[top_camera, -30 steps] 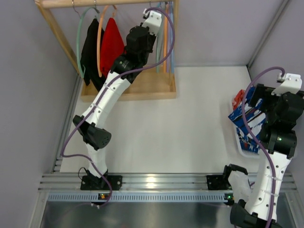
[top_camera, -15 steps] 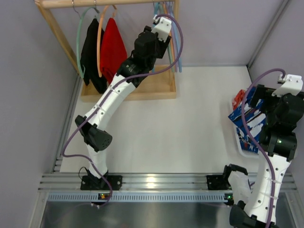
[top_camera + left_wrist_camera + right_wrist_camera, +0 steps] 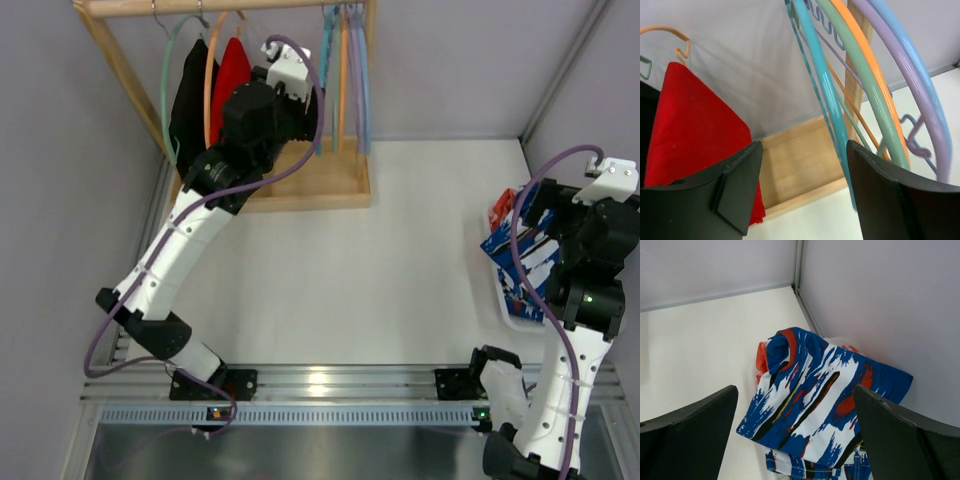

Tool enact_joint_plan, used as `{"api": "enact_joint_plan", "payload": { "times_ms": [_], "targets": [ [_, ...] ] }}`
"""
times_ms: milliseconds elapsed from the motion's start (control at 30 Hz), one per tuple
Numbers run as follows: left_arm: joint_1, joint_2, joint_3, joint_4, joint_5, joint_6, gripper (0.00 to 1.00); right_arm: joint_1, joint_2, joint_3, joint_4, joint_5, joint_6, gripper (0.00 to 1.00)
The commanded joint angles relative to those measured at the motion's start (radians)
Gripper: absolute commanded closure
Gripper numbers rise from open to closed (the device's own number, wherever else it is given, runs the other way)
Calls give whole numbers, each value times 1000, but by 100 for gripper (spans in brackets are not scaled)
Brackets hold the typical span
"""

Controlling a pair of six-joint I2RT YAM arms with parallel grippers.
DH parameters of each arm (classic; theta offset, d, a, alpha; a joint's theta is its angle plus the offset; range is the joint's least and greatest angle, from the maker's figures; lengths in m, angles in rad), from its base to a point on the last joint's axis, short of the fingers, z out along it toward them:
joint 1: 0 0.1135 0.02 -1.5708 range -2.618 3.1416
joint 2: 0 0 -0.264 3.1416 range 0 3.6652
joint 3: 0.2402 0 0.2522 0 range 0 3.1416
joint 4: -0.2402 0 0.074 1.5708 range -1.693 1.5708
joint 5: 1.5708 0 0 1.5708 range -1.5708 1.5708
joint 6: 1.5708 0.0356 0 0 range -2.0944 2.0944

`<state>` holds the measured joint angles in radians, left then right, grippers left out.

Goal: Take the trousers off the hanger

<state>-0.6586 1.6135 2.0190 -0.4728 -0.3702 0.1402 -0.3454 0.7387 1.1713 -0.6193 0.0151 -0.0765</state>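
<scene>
The trousers (image 3: 515, 265), blue with white and red patches, lie folded in a heap at the table's right edge against the wall. They also show in the right wrist view (image 3: 815, 395). My right gripper (image 3: 535, 225) is open just above them, its jaws either side of the heap (image 3: 795, 392), holding nothing. The light-blue hanger (image 3: 325, 80) hangs bare on the wooden rack's rod among other hangers. In the left wrist view the hanger (image 3: 822, 85) passes close by my right finger (image 3: 885, 195). My left gripper (image 3: 300, 105) is open and empty (image 3: 804, 155).
The wooden rack (image 3: 300, 185) stands at the back left. It carries a red garment (image 3: 232, 85) on an orange hanger and a black garment (image 3: 190, 110) on a pale green one. Green, orange and purple hangers (image 3: 880, 85) hang beside the teal one. A white tray (image 3: 512, 318) lies under the trousers.
My left arm has swung left along the rack, away from the bare hangers, which have swung back to hang straight. The right arm and the trousers have not moved.
</scene>
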Motion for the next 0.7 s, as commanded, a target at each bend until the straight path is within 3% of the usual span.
{"api": "enact_joint_plan", "payload": {
  "times_ms": [0, 67, 100, 133, 267, 300, 367, 667],
  "targets": [
    [-3, -102, -55, -30, 54, -63, 25, -12, -12, 13, -7, -9, 14, 0],
    [-3, -156, -94, -55, 56, -74, 19, -12, -7, 17, -11, -44, 14, 1],
    [-3, -173, -136, -67, 62, -76, 6, -12, -4, 22, -16, -53, 14, 1],
    [-1, -209, -160, -73, 59, -79, 3, -12, 1, 24, -20, -73, 12, 1],
    [83, -309, -278, -125, 201, -205, 2, -12, 33, 45, -34, -156, -5, 1],
    [174, -334, -334, -133, 288, -233, 2, -12, 43, 59, -37, -188, -8, 1],
    [249, -401, -391, -132, 327, -275, 2, -12, 76, 86, -46, -222, -14, 1],
    [393, -628, -606, -246, 502, -150, 1, -7, 163, 145, -36, -480, 33, 1]
  ]
}}
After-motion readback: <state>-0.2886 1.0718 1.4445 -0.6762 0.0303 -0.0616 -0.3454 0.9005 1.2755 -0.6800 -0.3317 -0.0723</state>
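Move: The red trousers, on their orange hanger, hang some 8 cm ahead of the left hand, 13 cm to its left, their middle about 10 cm lower; the black trousers hang another 8 cm left of them. The empty blue hanger hangs 8 cm ahead and 4 cm right of this hand, about level. From the right hand the red trousers are roughly 22 cm ahead and 53 cm left, at much its own height. The empty blue hanger, already released, is left on the rail as the left hand backs away, its partly open fingers spreading fully. The hand then swings left and sinks to the near side of the red trousers: about 13 cm left, 10 cm back and 10 cm down overall, tipping some 15 degrees downward. The right hand, still open, eases left and forward towards them, turning counter-clockwise. ##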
